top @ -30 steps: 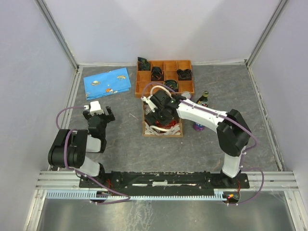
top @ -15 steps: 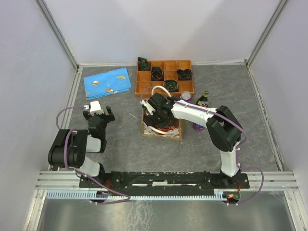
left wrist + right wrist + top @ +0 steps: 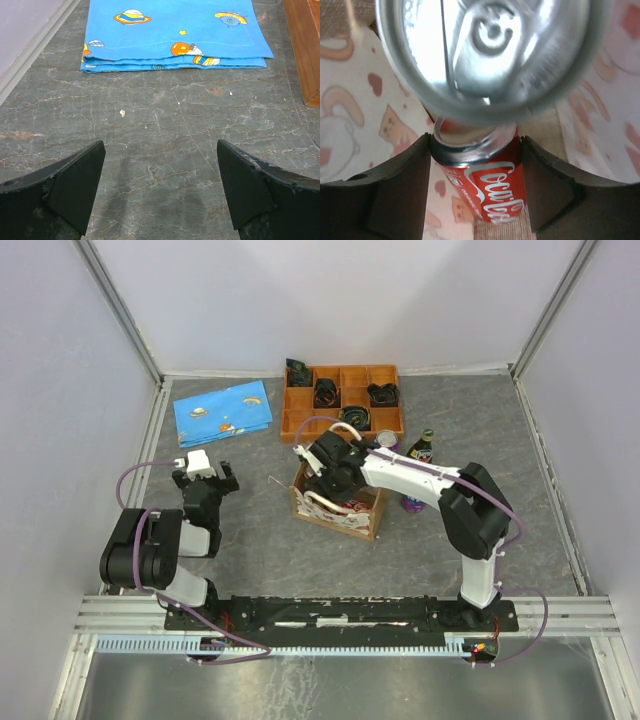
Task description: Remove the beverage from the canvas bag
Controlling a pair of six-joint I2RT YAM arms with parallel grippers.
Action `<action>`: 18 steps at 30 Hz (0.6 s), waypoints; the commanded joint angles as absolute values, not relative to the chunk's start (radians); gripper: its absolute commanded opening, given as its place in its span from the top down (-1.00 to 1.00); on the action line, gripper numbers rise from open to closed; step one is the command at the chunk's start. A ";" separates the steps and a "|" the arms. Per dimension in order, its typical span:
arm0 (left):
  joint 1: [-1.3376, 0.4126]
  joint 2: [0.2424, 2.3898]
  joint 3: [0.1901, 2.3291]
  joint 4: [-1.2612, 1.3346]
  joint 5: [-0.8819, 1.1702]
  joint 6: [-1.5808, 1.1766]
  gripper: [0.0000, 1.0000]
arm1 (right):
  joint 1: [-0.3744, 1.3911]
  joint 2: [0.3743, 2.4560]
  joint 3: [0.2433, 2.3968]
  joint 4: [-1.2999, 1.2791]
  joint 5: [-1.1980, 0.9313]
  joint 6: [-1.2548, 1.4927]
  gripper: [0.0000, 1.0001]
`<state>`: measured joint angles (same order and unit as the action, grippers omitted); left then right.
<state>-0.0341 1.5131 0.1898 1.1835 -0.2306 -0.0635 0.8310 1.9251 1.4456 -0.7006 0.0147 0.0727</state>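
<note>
The canvas bag (image 3: 347, 514), cream with reddish cat and heart prints (image 3: 350, 115), stands at the table's middle. My right gripper (image 3: 335, 472) reaches down into it. In the right wrist view the beverage, a red Coca-Cola can (image 3: 490, 192), sits between the fingers (image 3: 395, 190) of my right gripper (image 3: 475, 145), and both pads touch its sides. The silver top of a second can (image 3: 490, 50) looms close above it, blurred. My left gripper (image 3: 205, 478) (image 3: 160, 150) rests open over bare table on the left, holding nothing.
An orange compartment tray (image 3: 300, 400) (image 3: 305, 50) with dark items sits at the back. A folded blue cloth (image 3: 222, 412) (image 3: 175, 30) lies back left. A dark bottle (image 3: 422, 447), a can (image 3: 386, 440) and a purple object (image 3: 412, 503) stand right of the bag.
My right gripper sank into the bag and its jaws narrowed onto the red can. The bag shifted and turned a little. The left arm stayed still.
</note>
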 commanded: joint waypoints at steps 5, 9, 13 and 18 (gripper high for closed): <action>-0.032 1.516 0.210 1.223 -0.239 -0.060 -0.98 | 0.828 1.596 1.490 -0.686 0.132 -0.005 1.00; -0.032 1.516 0.210 1.222 -0.240 -0.060 -0.99 | 0.828 1.509 1.491 -0.664 0.144 -0.012 1.00; -0.032 1.517 0.210 1.224 -0.239 -0.060 -0.99 | 0.828 1.452 1.485 -0.661 0.176 0.003 1.00; -0.032 1.517 0.210 1.224 -0.239 -0.060 -0.99 | 0.828 1.385 1.450 -0.642 0.229 0.030 1.00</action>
<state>-0.0341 1.5131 0.1898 1.1835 -0.2306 -0.0635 0.8303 1.4624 1.4490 -0.7227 0.1524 0.0174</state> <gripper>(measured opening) 0.991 0.705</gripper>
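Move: The red can being taken out is already pinched at its upturned base end, low inside the canvas bag, its body slanting down and slightly back-right of the right hand. The other red can stands about 5 cm ahead and 3 cm left. To the right on the table are the near purple can, some 20 cm off and 2 cm back, and the bottle, 21 cm off and 7 cm ahead. From the idle left hand, the held can lies roughly 30 cm right and 5 cm back. The red can, still pinched by its base end, is pulled up out of the canvas bag by the right hand, quickly at first, then easing off after about 18 cm, with a slight drift to the right, away from the standing red can. On the way the wrist tilts some 25 degrees, swinging the fingertips outward and a little left, while the grip stays closed. ##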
